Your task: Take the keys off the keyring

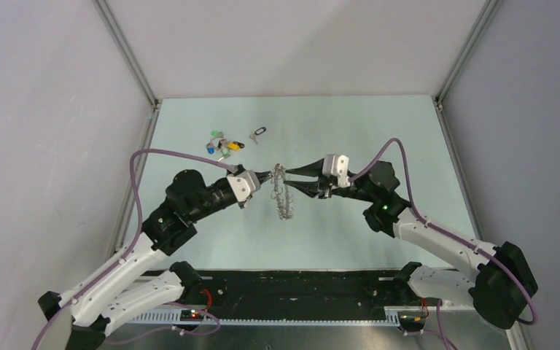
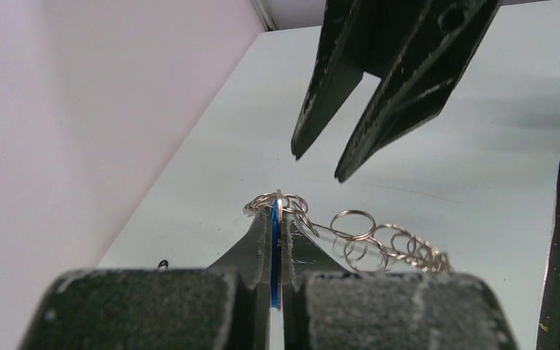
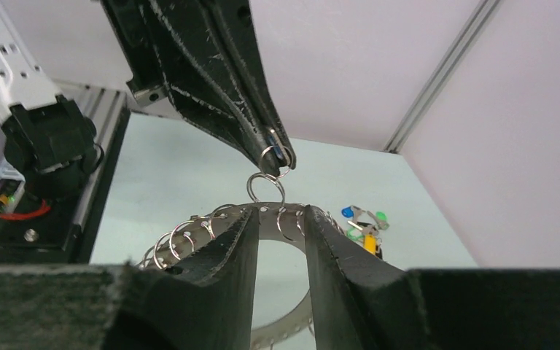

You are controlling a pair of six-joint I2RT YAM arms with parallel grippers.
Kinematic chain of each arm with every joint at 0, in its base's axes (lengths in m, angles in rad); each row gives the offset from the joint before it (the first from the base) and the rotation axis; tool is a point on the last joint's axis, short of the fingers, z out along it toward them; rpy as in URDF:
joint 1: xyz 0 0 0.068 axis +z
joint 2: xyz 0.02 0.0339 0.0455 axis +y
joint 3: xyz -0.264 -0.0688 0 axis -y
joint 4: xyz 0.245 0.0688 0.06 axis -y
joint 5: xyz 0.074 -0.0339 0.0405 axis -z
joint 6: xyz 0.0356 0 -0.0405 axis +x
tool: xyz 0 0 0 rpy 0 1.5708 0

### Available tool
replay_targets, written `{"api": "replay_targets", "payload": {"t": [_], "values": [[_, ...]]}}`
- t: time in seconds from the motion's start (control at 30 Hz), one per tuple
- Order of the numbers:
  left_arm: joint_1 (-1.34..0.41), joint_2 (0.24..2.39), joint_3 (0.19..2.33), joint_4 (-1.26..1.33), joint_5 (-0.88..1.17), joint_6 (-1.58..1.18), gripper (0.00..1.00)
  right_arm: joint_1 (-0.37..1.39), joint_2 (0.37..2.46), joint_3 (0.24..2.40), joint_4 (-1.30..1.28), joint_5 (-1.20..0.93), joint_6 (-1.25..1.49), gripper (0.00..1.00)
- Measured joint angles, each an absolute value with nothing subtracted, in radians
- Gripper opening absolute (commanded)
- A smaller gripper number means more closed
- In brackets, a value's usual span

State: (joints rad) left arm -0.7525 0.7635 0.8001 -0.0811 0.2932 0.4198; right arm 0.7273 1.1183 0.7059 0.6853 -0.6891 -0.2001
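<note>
The keyring point(image 1: 284, 200) is a flat grey metal hoop with several small wire rings along it, and it hangs in mid-air between my two grippers. My left gripper point(image 1: 271, 177) is shut at the hoop's top on a thin blue-edged key point(image 2: 276, 219) that carries a small ring. In the right wrist view that ring hangs from the left gripper point(image 3: 277, 153) and links down to the hoop point(image 3: 268, 223). My right gripper point(image 3: 281, 211) is open, with its tips just short of the hoop and nothing between them. From the left wrist it shows as two spread fingers point(image 2: 313, 124) above the hoop point(image 2: 401, 248).
A pile of keys with coloured heads point(image 1: 222, 144) lies on the pale green table point(image 1: 379, 146) at the back left, also in the right wrist view point(image 3: 364, 226). A single key with a black loop point(image 1: 258, 134) lies beside it. White walls and metal posts close in three sides.
</note>
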Motion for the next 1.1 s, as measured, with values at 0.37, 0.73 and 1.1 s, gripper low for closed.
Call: {"api": "replay_targets", "payload": {"t": [0.37,0.73,1.1], "values": [[-0.752,0.752,0.798,-0.081,0.318,0.42,0.0,0.802,1.176,0.793,0.56,-0.66,-0.414,0.35],[-0.752,0.749,0.798,-0.088,0.32,0.42,0.0,0.831,1.226,0.821,0.543,-0.656,-0.445,0.06],[-0.751,0.731,0.796,-0.085,0.289,0.427,0.0,0.806,1.209,0.818,0.566,-0.651,-0.275,0.0]]}}
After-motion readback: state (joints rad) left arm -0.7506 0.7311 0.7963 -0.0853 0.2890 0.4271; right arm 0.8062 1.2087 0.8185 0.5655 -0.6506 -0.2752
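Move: The small wire ring hanging at the left gripper's tips lies about 4 cm to the right hand's left, straight ahead 0 cm and 1 cm lower. The blue key, held in the left jaws, is some 6 cm to the right hand's left, level with it both ways. The big keyring hangs with its middle roughly 3 cm left, 1 cm back and 9 cm below. From the left hand, the wire ring is about 3 cm right, 1 cm below. The right fingertips pinch the small wire ring just off the left gripper's tips: open, the hand reaches about 4 cm left towards the left gripper, sinking 1 cm and tipping its fingers down slightly, then shuts. Keeping that pinch, it pulls back right roughly 1 cm and rises a little, rolling back some 10 degrees, while the left hand keeps its grip on the blue key. ##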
